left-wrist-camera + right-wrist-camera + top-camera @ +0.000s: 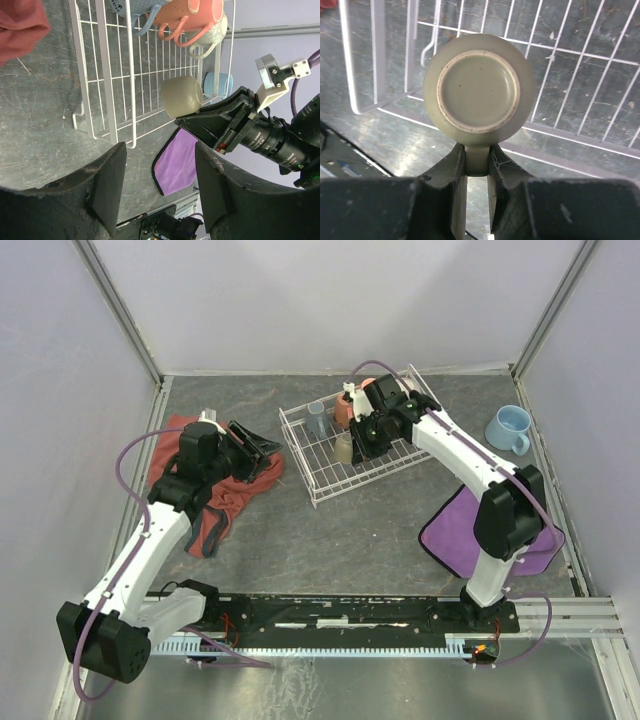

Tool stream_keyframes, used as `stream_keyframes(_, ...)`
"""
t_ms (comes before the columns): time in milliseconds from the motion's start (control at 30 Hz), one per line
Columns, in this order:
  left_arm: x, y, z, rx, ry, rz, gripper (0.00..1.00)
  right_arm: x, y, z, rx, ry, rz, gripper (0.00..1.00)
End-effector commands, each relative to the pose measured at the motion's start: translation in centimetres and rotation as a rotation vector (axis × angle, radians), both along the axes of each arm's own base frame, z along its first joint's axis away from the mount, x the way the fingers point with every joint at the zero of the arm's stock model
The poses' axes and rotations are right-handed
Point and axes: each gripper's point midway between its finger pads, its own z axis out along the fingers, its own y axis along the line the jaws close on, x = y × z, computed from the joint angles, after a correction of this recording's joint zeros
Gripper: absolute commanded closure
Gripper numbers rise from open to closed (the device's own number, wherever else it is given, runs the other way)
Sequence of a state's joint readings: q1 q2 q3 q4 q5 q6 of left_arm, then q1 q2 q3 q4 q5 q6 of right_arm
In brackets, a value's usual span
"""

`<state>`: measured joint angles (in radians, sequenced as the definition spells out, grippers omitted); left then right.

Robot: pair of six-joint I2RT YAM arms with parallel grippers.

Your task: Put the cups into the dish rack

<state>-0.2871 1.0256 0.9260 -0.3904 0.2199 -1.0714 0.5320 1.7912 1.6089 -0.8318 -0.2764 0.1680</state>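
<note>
My right gripper (478, 157) is shut on the handle of the olive-green cup (479, 85), whose base faces the wrist camera. From above, the olive-green cup (343, 448) sits over the middle of the white wire dish rack (312, 478). I cannot tell whether it touches the wires. A grey-blue cup (317, 418) and a salmon cup (344, 412) stand at the rack's far side. A white cup (212, 32) stands beside the salmon cup (192, 12). The light blue cup (508, 428) stands on the table at the far right. My left gripper (262, 445) is open and empty over a red cloth (215, 502).
A purple cloth (455, 532) lies by the right arm's base, near the rack's front right corner. The red cloth covers the table left of the rack. Pale walls enclose the table on the left, back and right.
</note>
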Motion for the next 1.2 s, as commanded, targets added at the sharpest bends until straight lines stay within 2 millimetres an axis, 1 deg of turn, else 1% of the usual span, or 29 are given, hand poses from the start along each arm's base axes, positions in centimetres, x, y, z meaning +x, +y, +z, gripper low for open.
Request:
stream_keyframes(0,0.2,-0.2,0.4,0.017,-0.047,-0.041,0.37,2.3,0.3,0.0,-0.079,-0.152,0.061,0.99)
stream_keyframes(100,0.1,-0.1,0.0,0.024,-0.041,-0.046,0.37,2.6,1.2,-0.7,-0.091,-0.204,0.097,0.99)
stream_keyframes(200,0.1,0.0,-0.3,0.031,-0.037,-0.048,0.37,2.6,2.2,-1.5,-0.077,-0.203,0.114,0.99)
stream_keyframes(400,0.1,0.3,-0.6,0.042,-0.038,-0.049,0.37,3.4,3.7,-3.0,-0.069,-0.221,0.118,0.99)
stream_keyframes(500,0.1,0.5,-0.8,0.045,-0.034,-0.047,0.37,3.6,4.8,-3.6,-0.068,-0.24,0.133,0.99)
stream_keyframes(667,0.1,1.0,-0.9,0.048,-0.034,-0.042,0.37,4.2,5.9,-4.4,-0.084,-0.264,0.139,0.99)
stream_keyframes(867,0.1,1.6,-0.8,0.061,-0.037,-0.036,0.37,4.6,6.3,-5.2,-0.099,-0.282,0.128,0.99)
stream_keyframes(1067,0.2,1.9,-0.9,0.061,-0.033,-0.033,0.38,4.0,6.9,-6.2,-0.135,-0.286,0.155,0.99)
stream_keyframes(1167,0.3,2.0,-0.9,0.061,-0.033,-0.032,0.38,3.9,6.8,-6.6,-0.164,-0.299,0.152,0.99)
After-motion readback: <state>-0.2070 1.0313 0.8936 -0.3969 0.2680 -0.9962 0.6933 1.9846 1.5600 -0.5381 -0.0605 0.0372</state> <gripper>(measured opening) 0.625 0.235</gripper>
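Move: The khaki cup is already pinched by its handle in the right fingers. Its place, the empty left end of the rack, is about 8 cm to that hand's left, 4 ahead and 10 below. The blue-grey cup stands some 11 cm ahead and 8 left, the small coral cup 15 ahead and 2 left. The rack's near-left corner is level with the hand, 8 left. From the left hand that place lies roughly 8 cm ahead, 10 right and 19 below. The khaki cup, base up, is lowered about 8 cm into the left end of the rack and carried some 6 cm left; the right hand also works slightly forward, its wrist turning roughly 15 degrees while the fingers keep their pinch on the handle. The open left hand drifts 2 cm left, away from the rack, and sinks about as much. ##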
